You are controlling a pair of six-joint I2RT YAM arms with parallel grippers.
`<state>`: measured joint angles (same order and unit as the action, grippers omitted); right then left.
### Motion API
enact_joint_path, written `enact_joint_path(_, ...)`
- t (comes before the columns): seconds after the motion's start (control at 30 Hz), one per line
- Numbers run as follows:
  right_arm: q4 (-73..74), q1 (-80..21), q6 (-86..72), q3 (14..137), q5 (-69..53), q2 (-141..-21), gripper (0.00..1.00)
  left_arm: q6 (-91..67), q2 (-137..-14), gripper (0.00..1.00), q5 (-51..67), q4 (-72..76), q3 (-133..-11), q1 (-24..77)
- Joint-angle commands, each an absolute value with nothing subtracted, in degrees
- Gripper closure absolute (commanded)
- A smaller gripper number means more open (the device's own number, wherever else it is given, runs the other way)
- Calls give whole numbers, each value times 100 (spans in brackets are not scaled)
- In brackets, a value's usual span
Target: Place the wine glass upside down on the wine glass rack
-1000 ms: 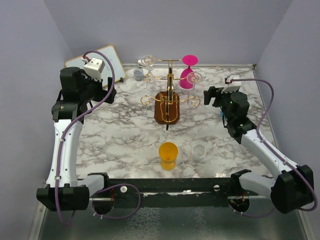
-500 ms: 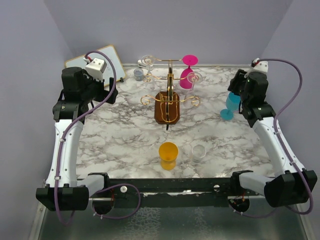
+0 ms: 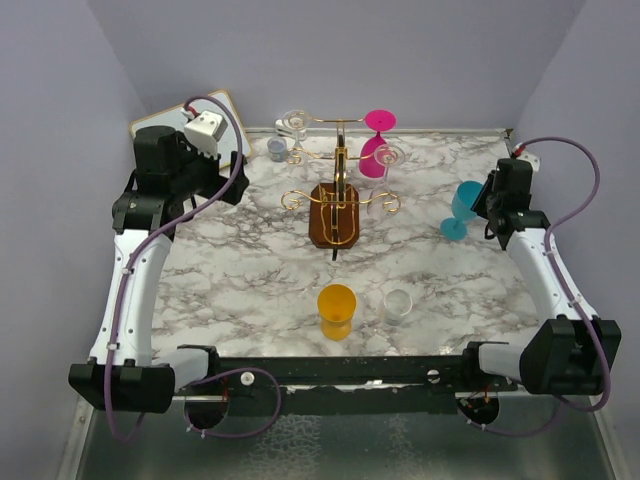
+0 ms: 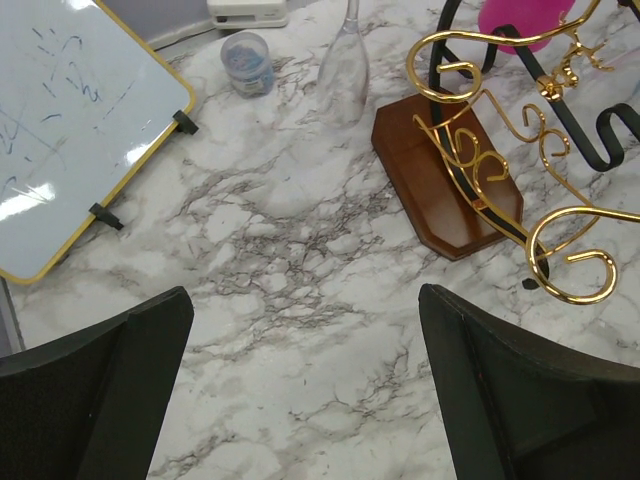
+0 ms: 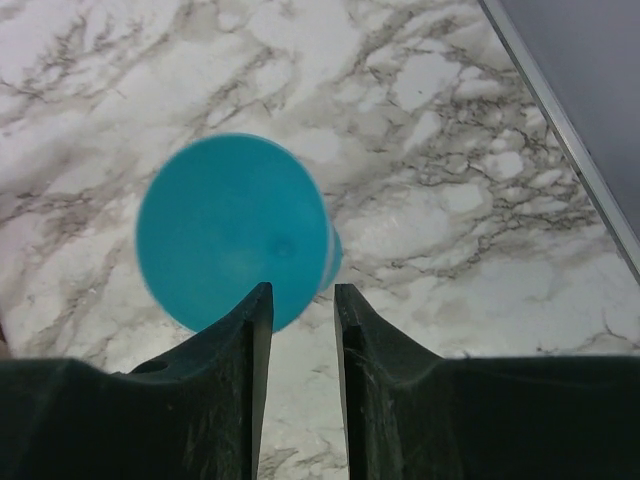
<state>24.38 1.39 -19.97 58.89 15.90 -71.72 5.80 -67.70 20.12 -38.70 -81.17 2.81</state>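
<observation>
The wine glass (image 3: pixel 463 205) is teal blue and stands upright near the table's right edge. In the right wrist view its round blue top (image 5: pixel 232 230) lies just ahead of my fingertips. My right gripper (image 5: pixel 300 300) hovers above and beside the glass. Its jaws stand a narrow gap apart, with the blue glass's rim showing between them. The wine glass rack (image 3: pixel 340 190), gold wire on a brown block (image 4: pixel 445 170), stands at the centre back. A pink glass (image 3: pixel 377 140) and a clear glass (image 4: pixel 345 65) hang on it. My left gripper (image 4: pixel 305 330) is wide open over bare marble, left of the rack.
An orange cup (image 3: pixel 336 308) and a clear cup (image 3: pixel 398 305) stand near the front centre. A whiteboard (image 4: pixel 70 110) leans at the back left, with a small grey-blue pot (image 4: pixel 246 62) beside it. The table's right rim (image 5: pixel 560 130) runs close to the blue glass.
My right arm has swung out to the right edge, uncovering the blue glass, and its jaws have narrowed. The left arm has shifted slightly toward the middle.
</observation>
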Motion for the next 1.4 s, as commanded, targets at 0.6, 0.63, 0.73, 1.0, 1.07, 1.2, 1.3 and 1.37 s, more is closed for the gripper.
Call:
enact_joint_path(0.6, 2017, 325, -2253, 5461, 1033, -7289, 99, 740, -6897, 1, 2118, -4132, -8302, 624)
enact_joint_path(0.63, 2016, 325, -2206, 5531, 1000, -7166, 99, 752, -6925, 1, 2084, -4191, -8431, 619)
enact_joint_path(0.73, 1868, 320, -2146, 5766, 1251, -6700, 99, 768, -7029, 1, 1871, -4350, -8812, 611)
enact_joint_path(1.0, 1098, 316, -1873, 6223, 1795, -5836, 99, 608, -7261, 1, 1598, -4551, -9779, 554)
enact_joint_path(1.07, 991, 319, -1796, 6442, 1701, -5841, 99, 468, -7239, 1, 1702, -4461, -9903, 554)
enact_joint_path(1.2, 1007, 317, -1834, 7159, 1054, -6161, 99, -549, -7088, 1, 1634, -3859, -9855, 554)
enact_joint_path(1.3, 757, 316, -1874, 7557, 363, -6320, 99, -1165, -7048, 1, 2020, -3523, -9802, 554)
enact_joint_path(1.37, 222, 316, -1845, 7633, -348, -6345, 99, -1692, -7099, 1, 2574, -3337, -9810, 545)
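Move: The blue wine glass stands upright right at the right hand, its middle about 3 cm ahead, 3 cm to the left and 8 cm below. From that hand the rack stands some 33 cm left and 5 cm ahead; the pink glass hanging on it is roughly 24 cm left and 16 cm ahead, the clear hung one 23 cm left and 10 cm ahead. The blue glass lies about 46 cm right of the left hand, 2 cm ahead and 24 cm below. The right fingers shut on the blue glass's bowl wall near the rim, after easing back, right and down a couple of centimetres and coming forward again. Keeping that pinch, the hand climbs steeply, about 25 cm from its lowest point, tipping its fingers up some 35 degrees. The open left hand drifts slightly right, then rises too. ##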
